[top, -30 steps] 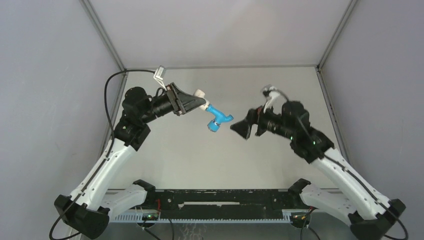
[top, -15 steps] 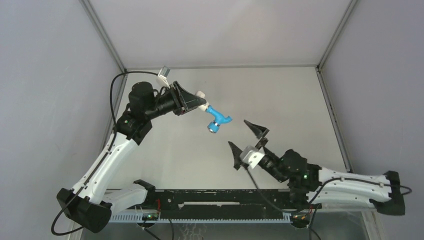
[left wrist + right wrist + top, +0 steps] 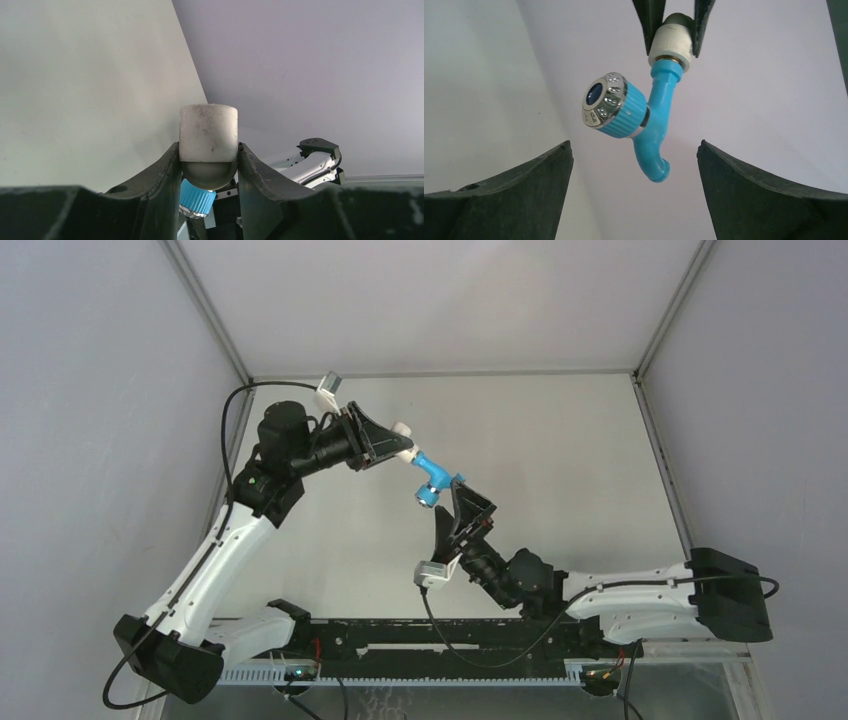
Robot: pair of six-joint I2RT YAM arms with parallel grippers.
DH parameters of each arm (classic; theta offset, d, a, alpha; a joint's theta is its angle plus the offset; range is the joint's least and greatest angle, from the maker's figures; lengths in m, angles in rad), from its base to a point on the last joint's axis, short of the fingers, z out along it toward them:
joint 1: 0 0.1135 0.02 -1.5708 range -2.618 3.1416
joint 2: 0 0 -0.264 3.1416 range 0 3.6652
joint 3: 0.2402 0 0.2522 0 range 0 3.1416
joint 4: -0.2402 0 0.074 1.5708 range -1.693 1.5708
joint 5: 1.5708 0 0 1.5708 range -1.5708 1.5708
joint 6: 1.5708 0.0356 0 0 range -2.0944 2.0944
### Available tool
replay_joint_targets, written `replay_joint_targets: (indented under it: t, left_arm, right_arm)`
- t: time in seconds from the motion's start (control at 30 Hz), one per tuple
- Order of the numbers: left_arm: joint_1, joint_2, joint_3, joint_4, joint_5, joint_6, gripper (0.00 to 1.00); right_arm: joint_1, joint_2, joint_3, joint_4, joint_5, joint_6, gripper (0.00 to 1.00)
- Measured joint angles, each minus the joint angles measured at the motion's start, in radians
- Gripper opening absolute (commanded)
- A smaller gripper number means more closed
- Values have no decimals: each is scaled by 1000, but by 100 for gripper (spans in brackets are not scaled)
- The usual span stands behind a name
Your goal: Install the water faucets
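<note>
The bright-blue water faucet (image 3: pixel 432 478) hangs in the air above the table, its threaded end seated in a short white fitting (image 3: pixel 404 440). My left gripper (image 3: pixel 392 445) is shut on that fitting (image 3: pixel 208 132); the faucet's ribbed blue knob (image 3: pixel 197 198) shows below it. My right gripper (image 3: pixel 463 505) stands open just right of and under the faucet, not touching it. In the right wrist view the faucet (image 3: pixel 644 117) hangs with its chrome-capped knob to the left and its spout down, between and beyond my wide-apart right gripper (image 3: pixel 634 150) fingers. The fitting (image 3: pixel 670 50) sits at the top.
The pale table (image 3: pixel 560 440) is walled by grey panels at the back and sides. The black rail (image 3: pixel 440 640) with both arm bases runs along the near edge. The right arm (image 3: pixel 620 605) lies low along that edge.
The right arm swung from the table's right middle down to the near edge, then turned its open gripper up to the faucet. The left arm shifted slightly, holding the fitting and faucet throughout.
</note>
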Motion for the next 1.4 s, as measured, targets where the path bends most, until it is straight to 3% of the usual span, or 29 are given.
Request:
replay_joint_targets:
  t: [0.2,0.37,0.57,0.63,0.7,0.87,0.97,1.2,1.4]
  left_arm:
    - [0,4,0,-1,23,0,0]
    - [2,7,0,-6,33,4,0]
    - [9,13,0,-5,39,6,0]
    - [12,14,0,-1,42,11,0]
    - [14,14,0,9,47,12,0]
    - [13,4,2,121,94,-11,0]
    - [7,-4,-1,178,111,-17,0]
    - [5,-25,-77,354,142,-16,0]
    - [6,-73,-175,508,144,13,0]
  right_arm:
    - [-56,119,1,108,-21,-81,83]
    - [-101,183,20,177,-39,-102,56]
    - [-105,198,43,230,-45,-85,33]
    - [-105,172,58,179,-46,-20,26]
    - [-108,109,87,49,-60,105,19]
    - [-224,-113,200,-355,-283,645,19]
    - [-308,-174,232,-447,-431,904,18]
    - [-595,-179,267,-491,-925,1548,16]
    - [-770,-40,272,-315,-1308,2108,16]
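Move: The blue faucet's spout lies just in front of the right hand, about 3 cm ahead and 1 cm left at its height. From that hand the faucet's knob, hanging underneath, is some 2 cm ahead, 4 cm left and 2 cm lower, and the white fitting, still pinched by the left fingers, about 8 cm ahead, 10 cm left and 5 cm higher. From the left hand the spout is roughly 5 cm back, 9 cm right and 5 cm below. The wide-open right hand goes forward about 3 cm, dipping slightly and coming back up, and closes its fingers on the faucet's spout while the left hand keeps the white fitting nearly still. Then the right wrist turns some 110 degrees about the faucet's length, clockwise looking from spout to fitting, rising about 4 cm and easing back, as the left hand rises with it and counter-turns about 25 degrees. ##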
